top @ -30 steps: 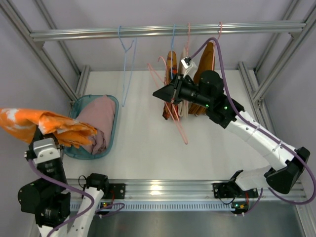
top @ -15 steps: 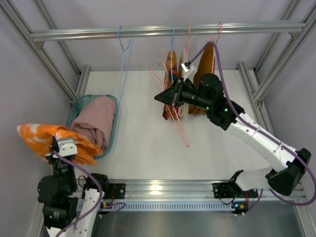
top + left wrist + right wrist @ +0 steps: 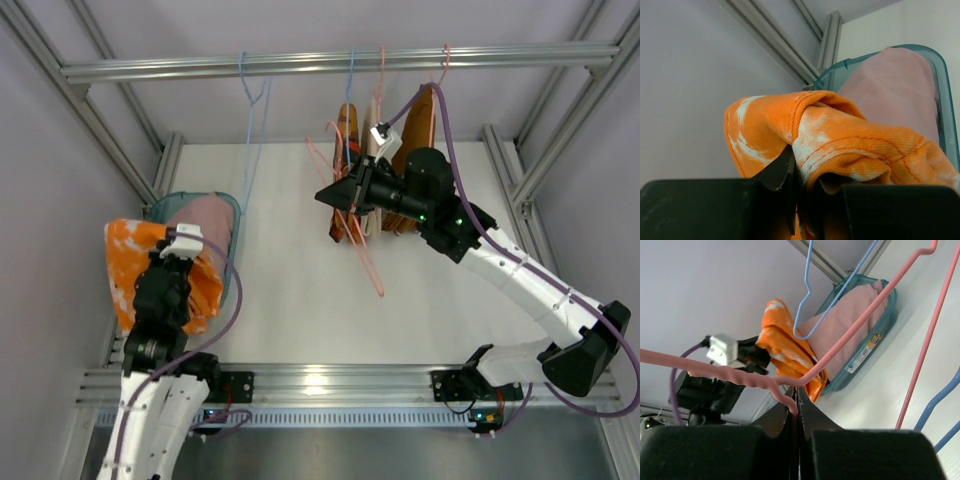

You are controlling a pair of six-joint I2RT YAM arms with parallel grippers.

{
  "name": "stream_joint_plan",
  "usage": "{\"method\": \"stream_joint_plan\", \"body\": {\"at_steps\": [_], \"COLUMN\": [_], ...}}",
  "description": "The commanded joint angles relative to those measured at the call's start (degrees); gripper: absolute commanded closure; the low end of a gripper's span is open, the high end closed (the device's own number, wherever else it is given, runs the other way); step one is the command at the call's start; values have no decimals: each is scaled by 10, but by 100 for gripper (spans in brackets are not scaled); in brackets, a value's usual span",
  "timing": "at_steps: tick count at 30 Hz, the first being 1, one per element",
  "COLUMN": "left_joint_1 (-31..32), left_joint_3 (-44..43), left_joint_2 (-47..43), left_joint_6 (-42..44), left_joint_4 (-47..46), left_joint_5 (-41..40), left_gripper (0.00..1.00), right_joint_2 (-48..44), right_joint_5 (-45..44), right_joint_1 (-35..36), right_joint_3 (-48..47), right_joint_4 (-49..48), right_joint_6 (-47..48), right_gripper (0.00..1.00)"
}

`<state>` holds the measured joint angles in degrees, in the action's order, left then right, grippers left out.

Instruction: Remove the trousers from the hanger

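My left gripper [image 3: 807, 172] is shut on the orange trousers [image 3: 140, 265], a bunched cloth with white patches. It holds them just above the near left rim of the teal basket [image 3: 233, 210]. The cloth hides the fingertips from above. The pale pink trousers [image 3: 205, 225] lie folded inside the basket. At mid-table, my right gripper [image 3: 332, 192] is shut on the twisted neck of a bare pink wire hanger [image 3: 715, 371], held in the air. The hanger's frame [image 3: 365, 255] slants down toward the table.
A metal rail [image 3: 330, 65] crosses the back. On it hang a bare blue hanger [image 3: 255, 130], further wire hangers, a dark brown garment [image 3: 345, 130] and a patterned orange garment [image 3: 420, 120]. Slanted frame posts flank both sides.
My left arm has swung the orange trousers from the far left edge rightward to the basket's near rim. The right gripper and its pink hanger have barely moved.
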<state>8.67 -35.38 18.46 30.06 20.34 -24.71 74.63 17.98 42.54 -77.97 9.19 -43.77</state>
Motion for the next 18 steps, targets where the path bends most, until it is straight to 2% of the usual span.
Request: {"method": "stream_joint_plan", "body": {"at_steps": [1, 5, 8, 12, 13, 18], "left_joint_1": [-3, -5, -26, -82, -118, -204], "left_joint_3": [14, 20, 22, 26, 23, -8], "left_joint_2": [91, 193, 267, 306, 314, 342], "left_joint_6": [-9, -33, -92, -183, -203, -298], "left_joint_4": [-227, -336, -391, -384, -376, -286], "left_joint_5": [17, 41, 65, 119, 128, 221], "left_gripper": [100, 100, 100, 94, 90, 79], "right_joint_2": [-9, -9, -9, -7, -7, 0], "right_joint_5": [2, 3, 5, 4, 4, 5], "right_joint_1": [-7, -7, -7, -7, -7, -7], "right_joint_3": [-13, -17, -22, -28, -30, -37], "right_joint_4": [-16, -16, -15, -12, -11, -8], "right_joint_6": [-3, -3, -3, -2, -1, 0], "right_gripper": [100, 100, 100, 100, 100, 100]}}
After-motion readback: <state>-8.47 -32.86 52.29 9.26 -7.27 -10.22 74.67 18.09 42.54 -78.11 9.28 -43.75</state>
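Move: Ahead of the left hand, which still holds the bunched orange trousers, the middle of the teal tray lies about 9 cm farther out, 2 cm to the right and 22 cm lower. The pink trousers already lie in it, 9 cm ahead of the hand, 3 cm right and 21 cm down. An empty blue hanger hangs roughly 22 cm ahead, 18 cm right, 12 cm up. From the right hand, the tray is some 38 cm left, 8 cm ahead, 34 cm lower. Swinging the pinched orange trousers out over the tray, the left hand goes forward about 11 cm, quickly at first, while sinking some 7 cm. Near the end the forward travel dies away and it drifts left, the wrist rolling so that its left side dips about 20 degrees; the fingers keep the cloth, perhaps just starting to slacken. ##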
